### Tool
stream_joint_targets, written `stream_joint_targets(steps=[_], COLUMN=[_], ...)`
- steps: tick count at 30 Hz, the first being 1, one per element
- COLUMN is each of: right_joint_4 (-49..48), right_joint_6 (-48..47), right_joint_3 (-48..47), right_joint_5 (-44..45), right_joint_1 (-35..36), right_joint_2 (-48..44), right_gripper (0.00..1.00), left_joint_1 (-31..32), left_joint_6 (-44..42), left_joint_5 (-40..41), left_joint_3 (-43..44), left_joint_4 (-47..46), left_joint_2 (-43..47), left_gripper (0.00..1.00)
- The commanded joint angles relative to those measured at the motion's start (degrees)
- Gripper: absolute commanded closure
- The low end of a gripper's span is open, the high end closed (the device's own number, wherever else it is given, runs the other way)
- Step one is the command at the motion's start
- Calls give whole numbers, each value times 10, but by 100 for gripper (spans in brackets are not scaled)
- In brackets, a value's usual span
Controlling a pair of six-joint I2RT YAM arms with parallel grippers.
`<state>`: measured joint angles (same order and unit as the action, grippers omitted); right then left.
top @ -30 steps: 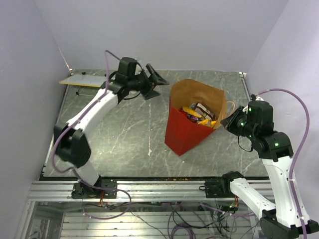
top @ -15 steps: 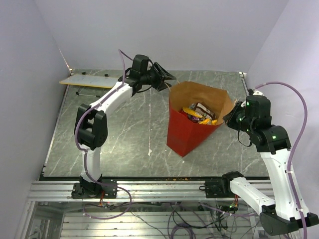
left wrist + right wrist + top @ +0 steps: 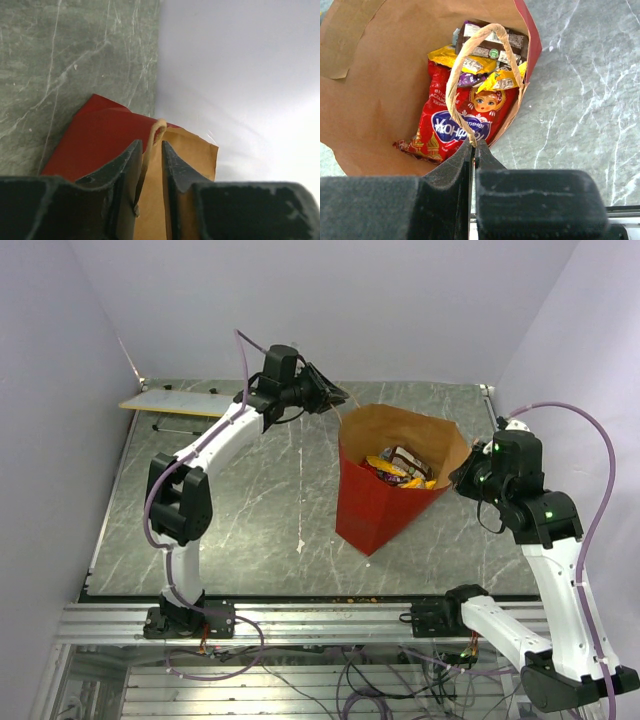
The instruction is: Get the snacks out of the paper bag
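Observation:
The paper bag (image 3: 372, 508), red outside and brown inside, stands mid-table with its mouth wide. The snacks (image 3: 400, 468) lie in it: a large red packet (image 3: 454, 126) with a blue logo under yellow, purple and dark brown wrappers. My right gripper (image 3: 474, 143) is shut on the right string handle (image 3: 454, 75) and holds that rim up (image 3: 458, 478). My left gripper (image 3: 340, 397) is at the far left rim. Its jaws (image 3: 151, 144) stand narrowly apart, with the left string handle (image 3: 156, 129) between them and a gap still showing.
A thin tan board (image 3: 165, 403) lies at the back left of the grey marble table (image 3: 250, 510). White walls close in the back and both sides. A metal rail (image 3: 320, 620) runs along the near edge.
My left arm has swung right from over the table to the bag's left rim, and its jaws have narrowed around the handle there. My right gripper keeps its hold; the bag's mouth stands a little wider.

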<state>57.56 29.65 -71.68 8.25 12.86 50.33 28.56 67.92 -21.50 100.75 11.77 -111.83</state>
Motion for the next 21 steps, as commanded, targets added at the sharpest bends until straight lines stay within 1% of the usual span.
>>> stream_joint_targets(steps=[1,4,6,8,11,14,17,18,21], right_joint_4=[-22,-25,-30,-37,-44,-43,-11,-9,-18], right_joint_6=[-10,-24,-35,-38,-46,-36,-19,-21,-17], right_joint_3=[-10,-30,-40,-46,-51,-61,-120,-123,-82], right_joint_5=[15,-5,-22,-39,-87,-155,-261,-314,-365], right_joint_1=[1,1,1,1,1,1,1,1,1], right_joint_2=[-1,11,15,16,15,20,60,68,76], right_gripper=[99,99,99,99,99,99,99,99,99], left_joint_1=[6,3,1,0,1,12,36,41,51], left_joint_6=[-2,-23,-31,-31,-27,-35,-36,-42,-63], left_joint_5=[13,2,2,11,-5,-13,-12,-6,29], left_joint_3=[-19,-15,-16,-37,-63,-75,-85,-90,-123], left_joint_4=[-38,-35,-39,-53,-69,-39,8,33,93], left_joint_2=[35,47,56,74,101,133,173,196,268], left_gripper=[69,73,80,87,90,93,93,93,93])
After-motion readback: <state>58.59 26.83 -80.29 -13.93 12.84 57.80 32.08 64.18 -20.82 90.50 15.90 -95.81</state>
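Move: The left paper handle runs right between my half-open left fingers, with no real distance to go. From that hand the snacks lie about 13 cm to the right, 12 cm back and 15 cm down, and the middle of the bag's mouth about 14 cm right, 11 cm back and 4 cm down. My right hand already pinches the other handle; from it the snacks are some 10 cm ahead, 6 cm left and 15 cm down. I shut my left fingers on the handle and pinch it, then pull back about 8 cm, rising some 4 cm as I go. With my right fingers still gripping the other handle, I carry it about 7 cm left over the near side and a little up, mostly late, turning that hand some 20 degrees counter-clockwise. ##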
